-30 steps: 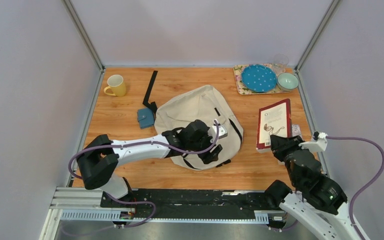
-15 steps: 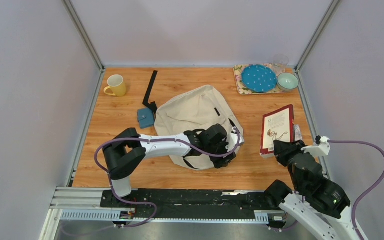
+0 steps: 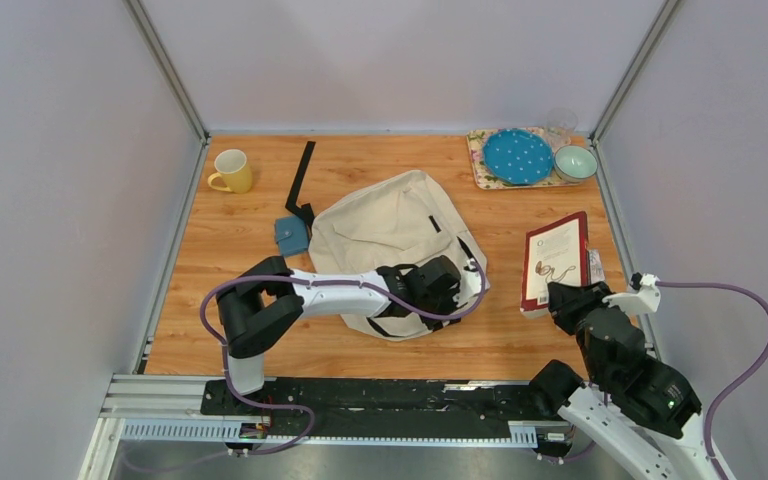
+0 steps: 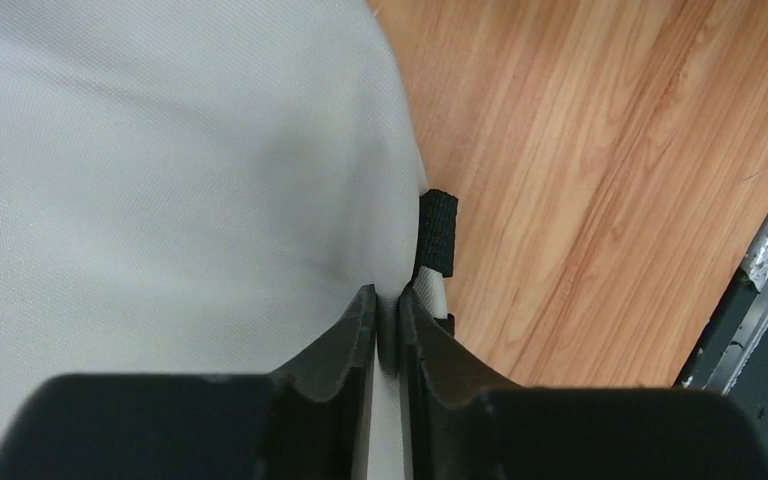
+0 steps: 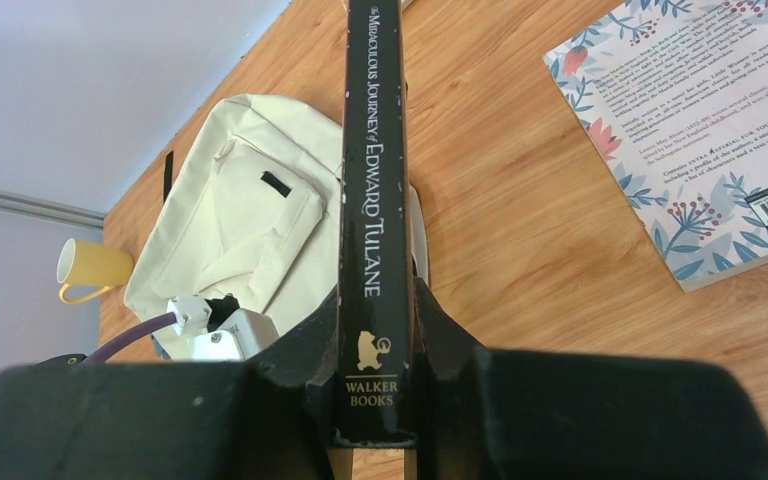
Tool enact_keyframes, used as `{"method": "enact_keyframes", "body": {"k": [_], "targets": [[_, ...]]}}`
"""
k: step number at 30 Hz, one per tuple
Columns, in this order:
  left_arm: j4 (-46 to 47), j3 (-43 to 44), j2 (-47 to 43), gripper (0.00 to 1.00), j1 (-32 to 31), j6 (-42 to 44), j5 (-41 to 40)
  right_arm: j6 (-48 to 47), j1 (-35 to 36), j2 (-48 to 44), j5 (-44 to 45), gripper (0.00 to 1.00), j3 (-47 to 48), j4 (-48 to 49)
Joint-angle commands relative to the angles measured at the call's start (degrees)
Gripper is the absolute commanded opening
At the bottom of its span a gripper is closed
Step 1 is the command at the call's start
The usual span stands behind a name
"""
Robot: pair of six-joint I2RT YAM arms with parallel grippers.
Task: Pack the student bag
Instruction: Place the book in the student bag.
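Note:
The student bag point(image 3: 390, 235), a cream fabric backpack with black straps, lies flat in the middle of the table. My left gripper point(image 3: 457, 288) is at the bag's near right edge. In the left wrist view my left gripper point(image 4: 388, 300) is shut on a fold of the bag's cream fabric point(image 4: 180, 170), next to a black strap end point(image 4: 439, 230). My right gripper point(image 3: 566, 298) holds a red-covered book point(image 3: 556, 258) raised off the table to the right of the bag. The right wrist view shows my right gripper point(image 5: 377, 295) clamped on the book's black spine point(image 5: 371, 150).
A floral-covered booklet point(image 5: 700, 150) lies on the table beside the held book. A yellow mug point(image 3: 231, 170), a black strap point(image 3: 302, 178) and a blue pouch point(image 3: 290, 235) lie at the back left. A tray point(image 3: 480, 165) holds a blue plate point(image 3: 517, 157) and bowl point(image 3: 575, 162).
My left gripper moved down at the bag's near right edge and closed on the fabric. My right gripper lowered the book slightly.

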Motion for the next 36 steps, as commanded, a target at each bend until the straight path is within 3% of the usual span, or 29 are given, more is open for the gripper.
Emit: {"method": "enact_keyframes", "body": {"k": [1, 4, 8, 16, 22, 26, 36], "targets": [[-0.4, 1.8, -1.2, 0.13, -0.2, 0.8, -2.5, 1.2, 0.0, -1.2, 1.7, 0.00, 1.8, 1.7], [-0.5, 1.9, -1.9, 0.11, -0.2, 0.7, -2.7, 1.4, 0.0, -1.5, 1.7, 0.00, 1.5, 1.5], [-0.6, 1.9, -3.4, 0.00, -0.1, 0.7, -2.4, 1.8, 0.0, -1.4, 1.1, 0.00, 1.2, 1.1], [-1.6, 3.2, -6.6, 0.00, -0.2, 1.4, 0.0, 2.0, 0.0, -1.4, 0.8, 0.00, 1.0, 0.9], [-1.6, 3.6, -9.8, 0.00, 0.4, 1.9, -5.5, 2.1, 0.0, -1.4, 0.2, 0.00, 0.9, 0.4], [-2.7, 4.8, -10.9, 0.00, 2.6, 0.8, -3.7, 2.8, -0.1, -1.5, -0.6, 0.00, 0.5, 0.1], [-3.2, 5.2, -10.8, 0.00, 7.7, -4.1, 14.0, 3.5, -0.1, -1.4, -1.2, 0.00, -0.2, 0.1]]}}
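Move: The student bag's near fabric edge already lies between the left hand's closing fingertips; the bag's middle is about 15 cm ahead, 10 cm left and roughly level. A black tab pokes out some 2 cm to this hand's right and 1 cm back. From the right hand, still holding the book, that bag edge lies about 20 cm left, level fore and aft, and 17 cm below. Left fingers pinch the bag's near edge shut, then raise it about 8 cm, easing 3 cm forward late. ##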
